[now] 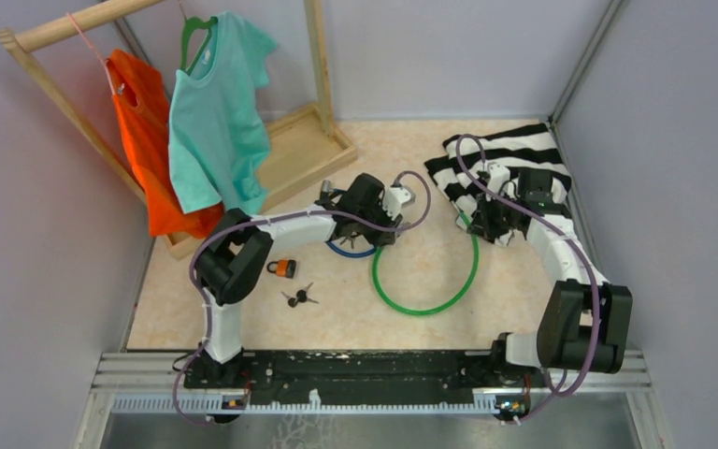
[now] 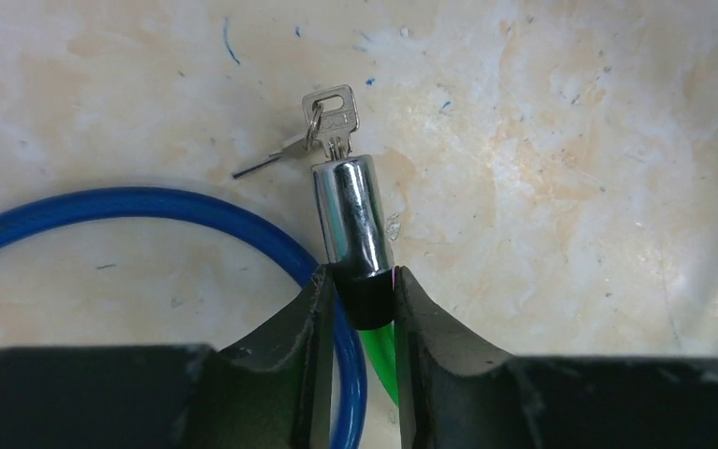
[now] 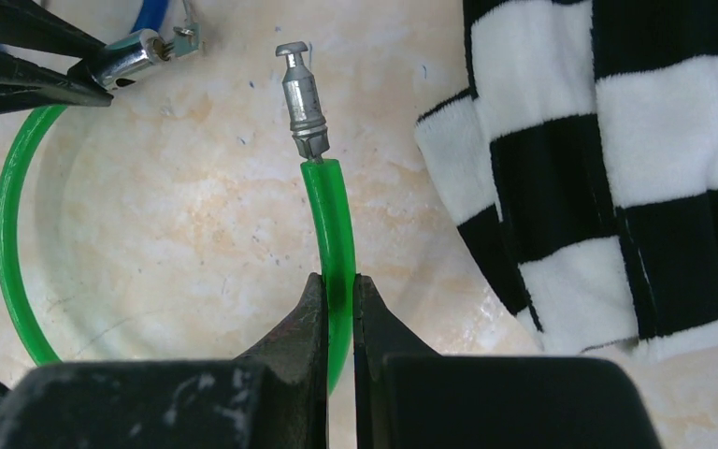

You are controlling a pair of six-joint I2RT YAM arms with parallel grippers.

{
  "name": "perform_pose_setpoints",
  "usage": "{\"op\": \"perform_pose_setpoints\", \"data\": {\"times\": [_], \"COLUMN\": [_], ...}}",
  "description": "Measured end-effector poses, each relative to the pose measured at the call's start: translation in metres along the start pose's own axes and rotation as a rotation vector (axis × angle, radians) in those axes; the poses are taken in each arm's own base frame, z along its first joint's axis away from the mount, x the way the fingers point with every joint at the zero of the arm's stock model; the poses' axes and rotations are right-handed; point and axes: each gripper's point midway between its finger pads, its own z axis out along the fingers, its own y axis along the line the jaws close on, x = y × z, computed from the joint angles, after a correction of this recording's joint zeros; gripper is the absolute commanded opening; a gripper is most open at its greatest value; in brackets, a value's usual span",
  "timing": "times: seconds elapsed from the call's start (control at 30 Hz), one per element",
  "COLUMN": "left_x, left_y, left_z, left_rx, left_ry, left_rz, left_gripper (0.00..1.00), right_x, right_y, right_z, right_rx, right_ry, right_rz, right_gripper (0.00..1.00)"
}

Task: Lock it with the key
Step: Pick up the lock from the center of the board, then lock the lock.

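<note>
A green cable lock lies in a loop on the table. Its chrome lock cylinder has a key in its end, and a second key hangs from the ring. My left gripper is shut on the cylinder's black collar. The cable's other end carries a metal pin, which points up free and sits apart from the cylinder. My right gripper is shut on the green cable a little below the pin.
A blue cable curves under the left fingers. An orange padlock and loose keys lie near the left arm. A black-and-white striped cloth lies right of the right gripper. A wooden clothes rack with shirts stands at the back left.
</note>
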Motion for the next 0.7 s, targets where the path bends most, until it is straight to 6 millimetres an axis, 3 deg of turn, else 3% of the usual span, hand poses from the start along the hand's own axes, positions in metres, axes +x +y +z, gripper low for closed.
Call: {"op": "perform_pose_setpoints", "data": {"times": [0.2,0.37,0.7], "left_x": [-0.040,-0.061,-0.064], "left_y": [0.015,0.026,0.033], "left_z": [-0.038,-0.068,-0.092], "left_rx": [-0.007,-0.033,-0.064], "left_ry": [-0.137,-0.242,-0.300], "left_rz": [-0.021,-0.017,-0.013], "left_gripper": [0.00,0.00,0.00], "right_x": [-0.016,-0.026,-0.063], "right_y": [0.007,0.016,0.069], "right_z": [0.008,0.019,0.034], "right_rx": [-0.067,-0.117,-0.252], "right_ry": [-0.054,-0.076,-0.140], "right_rz": [0.016,0.019,-0.122], "right_gripper": [0.00,0.00,0.00]}}
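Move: The left gripper holds the green cable's lock; the pin at the cable's other end sits about 17 cm to its right, 6 cm ahead and perhaps 8 cm higher. The blue cable's loop lies on the table some 8 cm to the left gripper's left, 2 cm ahead and 5 cm below. From the right gripper, pinching the cable just behind the pin, the lock is some 17 cm left, level ahead and 5 cm lower; the striped cloth lies 12 cm ahead, 7 cm right and 10 cm down. Lift the left gripper about 10 cm, drifting a little left and forward, and tip its fingers up some 15 degrees, keeping the green cable's lock pinched. Meanwhile follow with the right gripper: carry the pin end some 9 cm left towards the lock, slightly forward and up, turning the wrist a little counter-clockwise, fingers still shut on the cable. ##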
